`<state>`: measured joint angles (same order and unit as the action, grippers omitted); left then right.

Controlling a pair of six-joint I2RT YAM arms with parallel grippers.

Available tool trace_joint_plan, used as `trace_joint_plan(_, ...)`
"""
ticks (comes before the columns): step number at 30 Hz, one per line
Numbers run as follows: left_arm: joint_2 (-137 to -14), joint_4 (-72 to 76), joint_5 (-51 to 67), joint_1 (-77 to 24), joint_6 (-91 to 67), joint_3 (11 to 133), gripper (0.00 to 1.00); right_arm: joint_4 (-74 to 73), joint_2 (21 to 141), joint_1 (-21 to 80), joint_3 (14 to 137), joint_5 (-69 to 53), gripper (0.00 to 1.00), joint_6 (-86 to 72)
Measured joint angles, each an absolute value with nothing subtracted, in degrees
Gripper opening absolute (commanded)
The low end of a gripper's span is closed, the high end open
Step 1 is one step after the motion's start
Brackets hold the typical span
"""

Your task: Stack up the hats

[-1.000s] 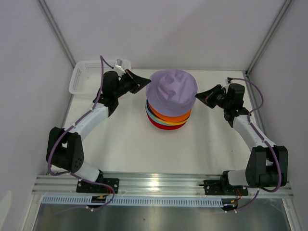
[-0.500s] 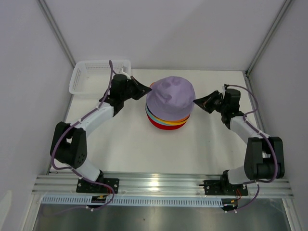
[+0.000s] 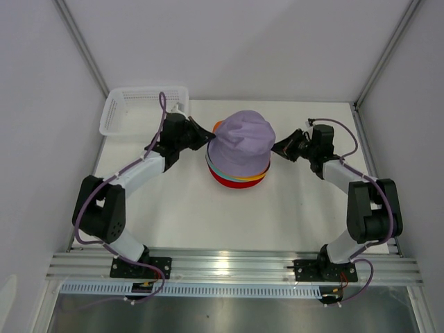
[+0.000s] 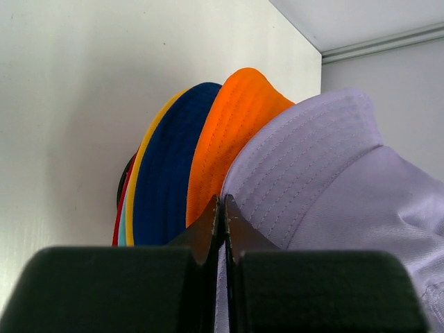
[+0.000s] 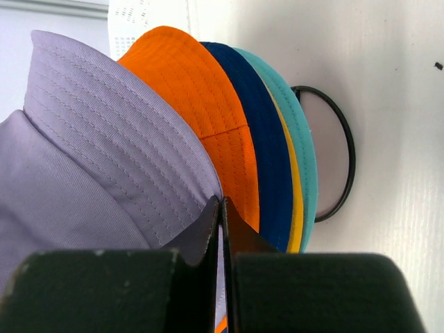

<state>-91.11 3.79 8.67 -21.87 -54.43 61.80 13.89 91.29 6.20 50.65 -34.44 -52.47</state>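
Observation:
The hats stand in one stack mid-table, with the lavender hat on top and the red hat at the bottom. My left gripper is shut on the lavender brim's left side, and my right gripper is shut on its right side. In the left wrist view the left gripper pinches the lavender brim, beside the orange and navy brims. In the right wrist view the right gripper pinches the lavender hat, with orange, navy and teal brims below.
A white lattice basket sits at the back left corner, close behind the left arm. A black wire frame shows under the stack in the right wrist view. White walls enclose the table on three sides.
Both grippers have moved down with the lavender hat's brim, bringing it lower over the stack. The hat now looks narrower and more pulled down.

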Motion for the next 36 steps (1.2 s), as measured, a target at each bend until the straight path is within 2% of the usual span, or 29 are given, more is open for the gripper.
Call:
trace_joint_plan(3, -91.11, 4.49, 8.54, -21.87, -54.37, 61.10, 0.01, 12.38, 91.39, 6.20, 51.53, -34.89, 0.08, -51.07)
trace_joint_plan(8, -91.11, 4.23, 7.11, -21.85, -52.82, 59.07, 0.01, 5.89, 91.11, 6.09, 52.40, -33.98, 0.28, -46.85)
trace_joint_plan(17, -92.44, 3.20, 6.66, -21.80, -47.88, 59.29, 0.01, 2.61, 86.91, 2.74, 54.78, -33.65, 0.36, -46.13)
trace_joint_plan(21, -93.14, 1.80, 6.68, -21.78, -45.45, 61.10, 0.01, 4.97, 84.71, 1.85, 55.68, -32.75, 0.47, -47.11)
trace_joint_plan(22, -93.25, 1.41, 6.68, -21.78, -44.77, 61.54, 0.01, 5.96, 84.44, 1.78, 56.10, -32.53, 0.54, -47.22)
trace_joint_plan(24, -93.38, 0.67, 6.66, -21.76, -43.75, 62.22, 0.01, 8.43, 84.29, 1.76, 56.58, -32.32, 0.62, -47.70)
trace_joint_plan(28, -93.45, -0.12, 6.68, -21.74, -42.48, 62.74, 0.01, 13.67, 85.21, 2.28, 57.49, -32.93, 0.64, -48.88)
trace_joint_plan(36, -94.70, -1.78, 6.66, -21.74, -40.45, 65.54, 0.01, 22.22, 94.89, 6.28, 60.58, -35.22, 0.64, -52.14)
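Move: The lilac hat is already pinched by its rim on both sides. Its middle lies about 10 cm to the right of the left hand and 2 cm nearer the bases, roughly 1 cm higher; from the right hand it is some 10 cm left, 2 cm forward and 3 cm up. The orange hat lies just under it, from the right hand about 11 cm left, 1 cm ahead and 2 cm down. The white crate is some 22 cm left of the left hand, 8 cm farther out and 15 cm lower. The lilac hat's right rim is let go as the right fingers open wide; that hand dips slightly, swings right and up about 9 cm, then goes forward and back left, sinking again with the open fingers over the rim's far right part. The left hand keeps its pinch, lowering its side about 3 cm and rolling some 15 degrees, left side up. ##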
